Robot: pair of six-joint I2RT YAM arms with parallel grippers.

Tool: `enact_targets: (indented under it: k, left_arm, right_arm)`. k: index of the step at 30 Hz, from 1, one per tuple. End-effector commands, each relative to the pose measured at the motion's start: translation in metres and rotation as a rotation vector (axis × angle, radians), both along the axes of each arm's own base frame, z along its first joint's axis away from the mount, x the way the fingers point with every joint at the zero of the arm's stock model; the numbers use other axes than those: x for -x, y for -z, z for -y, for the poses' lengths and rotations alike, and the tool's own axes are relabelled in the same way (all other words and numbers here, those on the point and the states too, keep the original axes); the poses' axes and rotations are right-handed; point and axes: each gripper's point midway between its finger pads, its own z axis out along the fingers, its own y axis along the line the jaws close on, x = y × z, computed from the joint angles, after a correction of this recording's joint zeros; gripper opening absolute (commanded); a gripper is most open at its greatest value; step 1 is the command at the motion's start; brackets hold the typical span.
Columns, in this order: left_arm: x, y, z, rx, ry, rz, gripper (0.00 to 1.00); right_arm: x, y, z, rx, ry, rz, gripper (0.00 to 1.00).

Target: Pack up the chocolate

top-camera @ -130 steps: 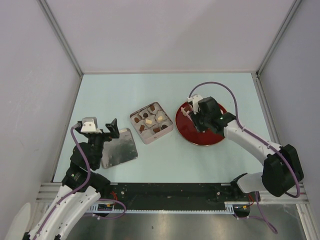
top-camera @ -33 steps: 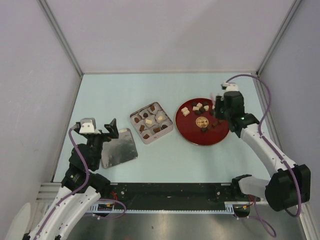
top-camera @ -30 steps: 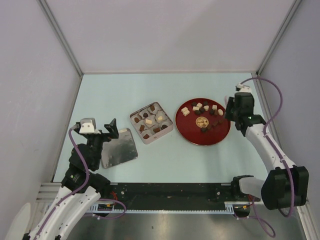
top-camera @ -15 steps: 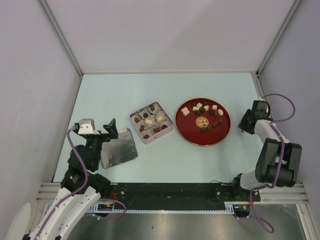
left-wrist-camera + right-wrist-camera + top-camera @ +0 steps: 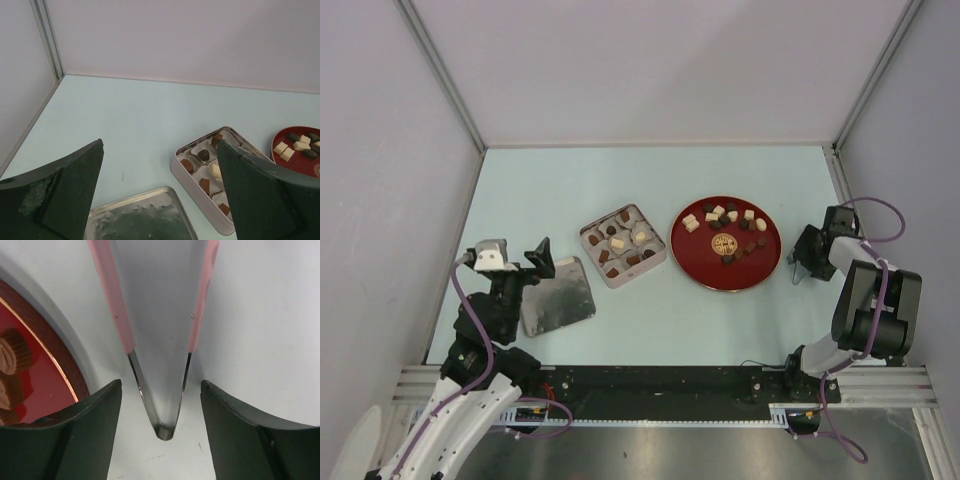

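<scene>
Several small dark, brown and cream chocolate pieces (image 5: 725, 228) lie on the red plate (image 5: 725, 272). More chocolate (image 5: 620, 243) sits in the paper cups of the square tin (image 5: 659, 262). My right gripper (image 5: 800, 262) is low over the table just right of the plate. Its jaws are open in the right wrist view (image 5: 160, 390). Metal tongs with pink arms (image 5: 165, 431) lie between them, with a gap on each side. The left gripper (image 5: 542, 256) hovers wide open and empty over the tin lid (image 5: 558, 298); its wrist view (image 5: 160, 197) looks toward the tin (image 5: 197, 192).
The lid (image 5: 140, 217) lies flat, left of the tin. The plate's rim (image 5: 50, 365) is close on the left side of my right gripper. The enclosure's right wall and its metal rail (image 5: 840, 185) stand just beyond the right arm.
My right arm has swung from above the plate down to the table beside it. Its jaws have widened off the tongs. The left arm has barely moved.
</scene>
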Motion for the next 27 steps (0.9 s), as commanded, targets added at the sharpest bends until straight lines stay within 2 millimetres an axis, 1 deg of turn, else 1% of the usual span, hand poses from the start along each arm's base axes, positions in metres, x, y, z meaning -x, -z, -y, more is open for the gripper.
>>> enact_targets:
  k: [1,2,3,4,5,7,8,9,10,11,12,13,14,15,17,18,19,20,21,22,23,24,25,26,27]
  left_arm:
    - [0.002,-0.006,-0.003,0.008,-0.004,0.029,1.00]
    - [0.002,-0.006,-0.002,0.007,-0.003,0.029,1.00]
    - [0.002,-0.006,-0.002,0.010,-0.002,0.027,1.00]
    - [0.002,-0.006,-0.002,0.009,-0.001,0.028,1.00]
    - [0.002,-0.006,-0.001,0.012,0.001,0.026,1.00]
    - [0.002,-0.006,0.000,0.015,0.008,0.024,1.00]
    - [0.000,-0.004,0.002,0.012,0.012,0.012,1.00]
    - [-0.001,-0.003,0.003,0.016,0.012,0.006,1.00]
    - [-0.002,-0.003,0.003,0.017,0.011,0.000,1.00]
    - [-0.005,0.002,0.005,0.008,0.012,-0.029,1.00]
    - [-0.007,0.005,0.006,0.017,0.009,-0.047,1.00]
    - [-0.008,0.004,0.006,0.022,0.005,-0.059,1.00]
    - [-0.010,0.007,0.007,0.025,0.002,-0.080,1.00]
    - [-0.015,0.015,0.011,0.031,0.002,-0.121,1.00]
    - [-0.020,0.025,0.016,0.063,-0.004,-0.178,1.00]
    - [-0.023,0.038,0.017,0.059,-0.019,-0.252,1.00]
    - [-0.026,0.047,0.018,0.073,-0.040,-0.296,1.00]
    - [-0.027,0.054,0.021,0.120,-0.046,-0.334,1.00]
    - [-0.030,0.068,0.025,0.104,-0.054,-0.404,1.00]
    - [-0.031,0.073,0.029,0.105,-0.047,-0.435,1.00]
    - [-0.033,0.078,0.031,0.111,-0.053,-0.463,1.00]
    - [-0.035,0.081,0.033,0.113,-0.057,-0.490,1.00]
    - [-0.034,0.099,0.034,0.085,-0.074,-0.573,1.00]
    - [-0.035,0.106,0.035,0.101,-0.093,-0.611,1.00]
    - [-0.037,0.106,0.038,0.105,-0.097,-0.635,1.00]
  right_arm:
    - [0.003,-0.023,0.001,0.015,0.017,0.039,0.71]
    - [0.002,-0.031,-0.002,0.017,0.017,0.059,0.76]
    - [0.003,-0.038,-0.005,0.018,0.017,0.073,0.78]
    - [0.001,-0.056,-0.008,0.028,0.012,0.132,0.82]
    - [-0.002,-0.066,-0.018,0.027,-0.010,0.164,0.88]
    - [-0.007,-0.085,-0.024,0.057,-0.021,0.231,0.95]
    - [-0.009,-0.100,-0.029,0.062,-0.030,0.284,0.98]
    - [-0.015,-0.111,-0.038,0.063,-0.059,0.332,1.00]
    - [-0.018,-0.119,-0.043,0.064,-0.072,0.365,1.00]
    - [-0.020,-0.130,-0.049,0.063,-0.089,0.410,1.00]
    - [-0.026,-0.139,-0.058,0.059,-0.123,0.454,1.00]
    - [-0.029,-0.145,-0.062,0.059,-0.137,0.481,1.00]
    - [-0.032,-0.152,-0.072,0.036,-0.171,0.511,1.00]
    - [-0.038,-0.159,-0.080,0.028,-0.206,0.549,1.00]
    - [-0.043,-0.167,-0.095,-0.012,-0.263,0.593,1.00]
    - [-0.045,-0.173,-0.106,-0.031,-0.298,0.622,1.00]
    - [-0.046,-0.176,-0.112,-0.062,-0.305,0.633,1.00]
    - [-0.045,-0.180,-0.118,-0.091,-0.329,0.647,1.00]
    - [-0.042,-0.182,-0.133,-0.107,-0.370,0.652,1.00]
    - [-0.039,-0.183,-0.146,-0.115,-0.405,0.652,1.00]
    - [-0.036,-0.184,-0.151,-0.107,-0.418,0.653,1.00]
    - [-0.033,-0.189,-0.158,-0.096,-0.441,0.671,1.00]
    - [-0.027,-0.191,-0.175,-0.082,-0.505,0.677,1.00]
    - [-0.025,-0.192,-0.175,-0.045,-0.502,0.677,1.00]
    - [-0.022,-0.193,-0.179,-0.029,-0.517,0.680,1.00]
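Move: The chocolate box lies some 49 cm to the right hand's left and 3 cm ahead; the red plate comes first, its middle about 21 cm left and 4 cm ahead. The tweezers lie on the table right at the right fingertips. From the left hand, the box is about 12 cm ahead, 19 cm right and 26 cm below, while the metal lid lies almost straight beneath. Opening wide, the right hand rises some 16 cm and swings left over the plate; the left dips about 10 cm. ##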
